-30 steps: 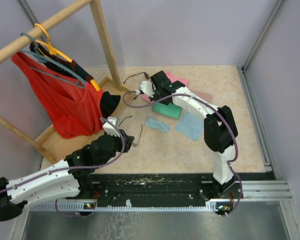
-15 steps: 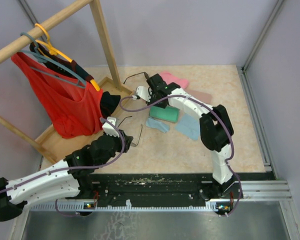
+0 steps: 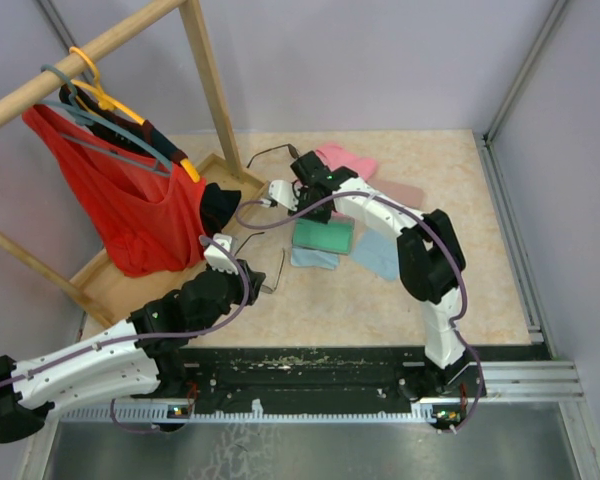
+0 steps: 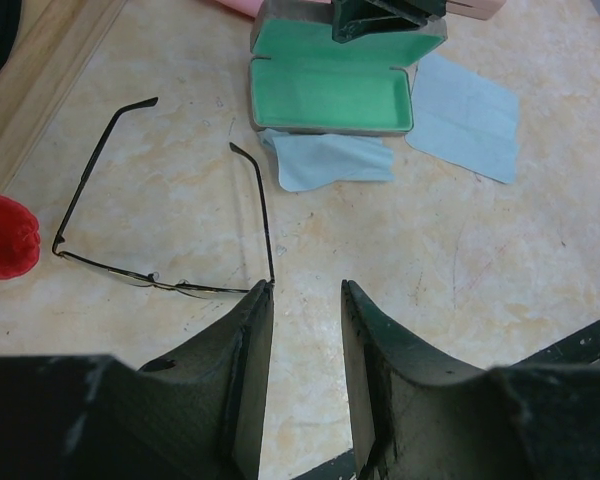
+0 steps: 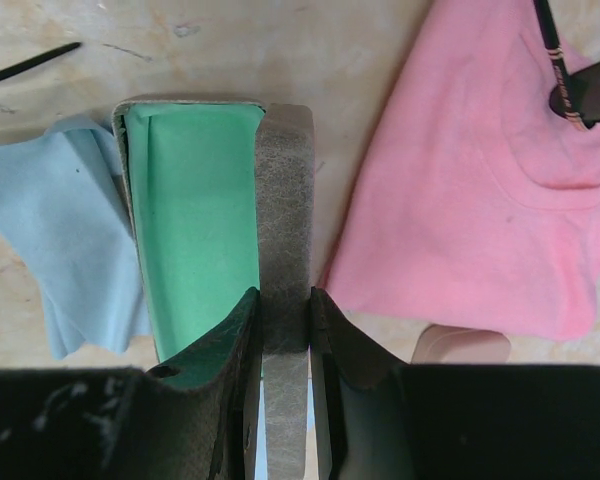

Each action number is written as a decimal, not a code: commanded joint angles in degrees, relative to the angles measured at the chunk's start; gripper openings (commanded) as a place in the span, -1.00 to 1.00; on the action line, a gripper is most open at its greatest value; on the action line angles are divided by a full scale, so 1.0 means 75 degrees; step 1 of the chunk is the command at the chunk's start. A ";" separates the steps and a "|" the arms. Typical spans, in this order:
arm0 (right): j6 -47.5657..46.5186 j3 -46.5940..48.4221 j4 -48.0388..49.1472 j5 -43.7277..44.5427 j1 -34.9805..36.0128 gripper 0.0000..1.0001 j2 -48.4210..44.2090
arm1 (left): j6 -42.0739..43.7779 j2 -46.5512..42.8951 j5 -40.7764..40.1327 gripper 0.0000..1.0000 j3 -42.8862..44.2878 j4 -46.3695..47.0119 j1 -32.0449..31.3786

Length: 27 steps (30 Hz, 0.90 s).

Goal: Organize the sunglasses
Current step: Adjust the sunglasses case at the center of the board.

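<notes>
One pair of sunglasses (image 4: 263, 210) lies unfolded on the table (image 3: 380, 300), lenses toward me; it also shows in the top view, sunglasses (image 3: 281, 262). My left gripper (image 4: 307, 290) is open just in front of it, the left fingertip (image 4: 260, 300) beside the frame's right hinge, holding nothing. A second pair of sunglasses (image 3: 270, 152) lies at the back by the pink cloth (image 3: 345, 160); its arm (image 5: 558, 60) crosses the pink. My right gripper (image 5: 285, 300) is shut on the raised lid of the open grey case (image 5: 285, 190), whose green lining (image 4: 330, 95) faces up.
Two light-blue cloths (image 4: 330, 160) (image 4: 465, 105) lie by the grey case, one partly under it. A tan piece (image 3: 405, 190) sits behind the pink cloth. A wooden rack (image 3: 210, 80) with a red garment (image 3: 130, 210) on hangers stands at the left.
My right gripper has pulled the grey case nearer and to the left, onto the nearer blue cloth, and turned it. The left arm and the near sunglasses have stayed still.
</notes>
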 commanded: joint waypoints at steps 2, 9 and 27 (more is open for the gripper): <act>-0.0139 0.0273 -0.0472 -0.0820 0.0145 -1.00 -0.0253 | 0.0085 -0.0127 -0.0107 -0.20 0.0042 -0.0095 0.0034; -0.0309 0.0124 -0.0469 -0.1004 0.0195 -0.88 -0.0297 | 0.0063 -0.0118 -0.0086 -0.20 0.0036 -0.0096 0.0029; 0.0038 0.0150 -0.0035 -0.0900 0.0195 -0.10 -0.0152 | 0.0003 -0.0235 -0.0159 -0.18 0.0006 -0.0272 0.0032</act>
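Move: The right hand already grips the upright lid edge of the open green-lined sunglasses case, whose middle is about 4 cm back, 1 cm left and 4 cm below. The small blue cloth lies roughly 10 cm back and 3 cm left, the square blue cloth 8 cm back and 13 cm right, the pink shirt some 10 cm ahead and 1 cm right. From the left hand the case is about 15 cm ahead, 13 cm right, 13 cm below. Still pinching the upright lid, the right hand draws the open case back about 2 cm towards the small blue cloth, drifting 1 cm left and barely sinking, while the wrist tilts some 5 degrees so the fingertips swing back towards the base. It then stops and stays over the lid as the fingers open to about twice their gap, one on each side of the lid, letting go of it. ##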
